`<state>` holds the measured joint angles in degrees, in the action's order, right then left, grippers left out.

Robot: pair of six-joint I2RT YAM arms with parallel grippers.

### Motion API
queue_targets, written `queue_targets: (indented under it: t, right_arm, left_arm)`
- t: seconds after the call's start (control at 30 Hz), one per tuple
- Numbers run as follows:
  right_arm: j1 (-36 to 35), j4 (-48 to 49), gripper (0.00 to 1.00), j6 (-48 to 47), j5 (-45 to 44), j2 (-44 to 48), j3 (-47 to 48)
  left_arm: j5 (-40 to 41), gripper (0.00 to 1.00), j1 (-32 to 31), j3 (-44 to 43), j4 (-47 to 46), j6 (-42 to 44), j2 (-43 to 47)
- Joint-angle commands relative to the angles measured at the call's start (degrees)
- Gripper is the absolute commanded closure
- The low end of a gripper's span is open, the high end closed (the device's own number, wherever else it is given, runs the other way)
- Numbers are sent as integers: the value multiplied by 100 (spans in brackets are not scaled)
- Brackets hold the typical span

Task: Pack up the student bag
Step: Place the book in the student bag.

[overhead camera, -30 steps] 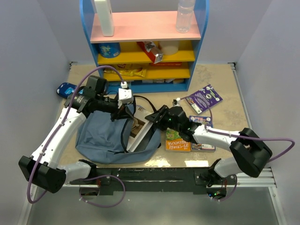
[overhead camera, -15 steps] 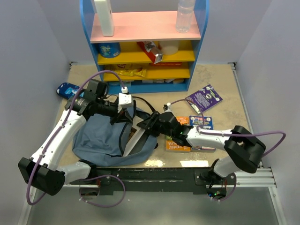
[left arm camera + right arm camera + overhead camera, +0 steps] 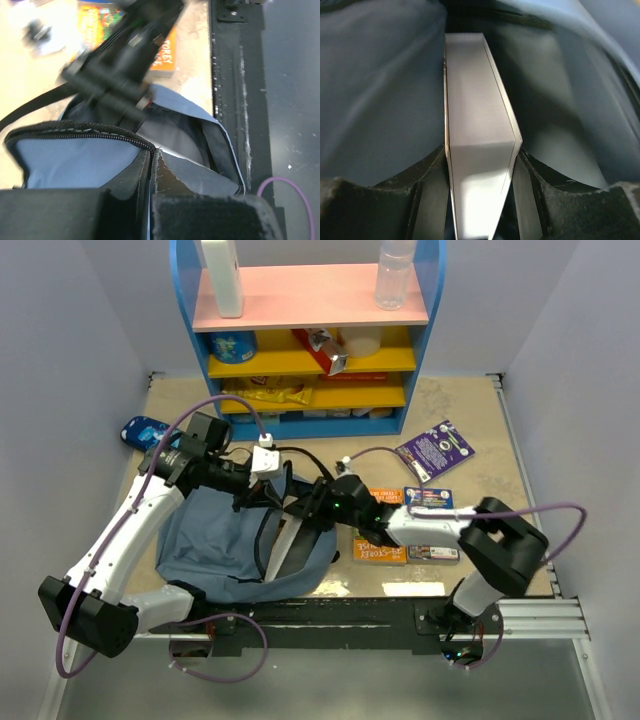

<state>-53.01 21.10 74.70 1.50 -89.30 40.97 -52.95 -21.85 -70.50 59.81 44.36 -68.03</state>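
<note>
The slate-blue student bag (image 3: 210, 540) lies at the left front of the table with its mouth facing right. My left gripper (image 3: 262, 488) is shut on the bag's zippered rim (image 3: 85, 132) and holds the mouth up, its fingertips (image 3: 150, 172) pinching the fabric. My right gripper (image 3: 308, 508) reaches into the opening. It is shut on a pale book (image 3: 477, 145), held edge-on between both fingers (image 3: 432, 200). The book (image 3: 287, 540) is partly inside, and dark lining (image 3: 380, 90) surrounds it in the right wrist view.
An orange book (image 3: 378, 548) and a second book (image 3: 428, 498) lie right of the bag, with a purple booklet (image 3: 436, 450) farther back. A small blue pouch (image 3: 140, 430) sits at the left. The blue shelf unit (image 3: 310, 300) stands behind. A black rail (image 3: 330, 615) runs along the front edge.
My right arm has moved left, carrying the book deeper into the bag's mouth. The left gripper has kept its hold on the rim, and the bag has shifted slightly.
</note>
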Motion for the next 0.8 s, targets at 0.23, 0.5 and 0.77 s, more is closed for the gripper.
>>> queue_targets:
  t: [0.23, 0.5, 0.77]
  right_arm:
    - [-86, 850, 77, -1001, 598, -1731, 1458]
    - [-235, 925, 48, -1167, 465, -1943, 1360]
    - [-218, -624, 14, -2354, 202, -241, 729]
  left_arm:
    - [-1182, 100, -144, -306, 1348, 1864, 44]
    - [-1315, 100, -355, -438, 1551, 2094, 97]
    - [-937, 100, -364, -105, 1551, 2226, 185]
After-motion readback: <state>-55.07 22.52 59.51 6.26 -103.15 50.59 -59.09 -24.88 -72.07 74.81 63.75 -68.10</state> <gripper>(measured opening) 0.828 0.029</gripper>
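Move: In the bag's mouth, the right hand still grips the book by its upper end. The middle of that opening lies about 8 cm back, 1 cm left and 4 below; the book's middle is roughly 7 back, 3 left and 6 below. The orange book lies some 18 cm right and 7 back, 10 lower. For the left hand, shut on the zipped rim, the bag mouth's middle is about 9 cm back, 3 right and 5 below. Drawing the pinched zipped rim about 5 cm back towards the base, the left hand turns some 15 degrees clockwise and keeps its grip. The right hand carries the book's upper end roughly 7 cm left and a little forward, turning slightly counter-clockwise, then opens wide to let go, sinking 3 cm into the bag's mouth while easing back and to the right. ##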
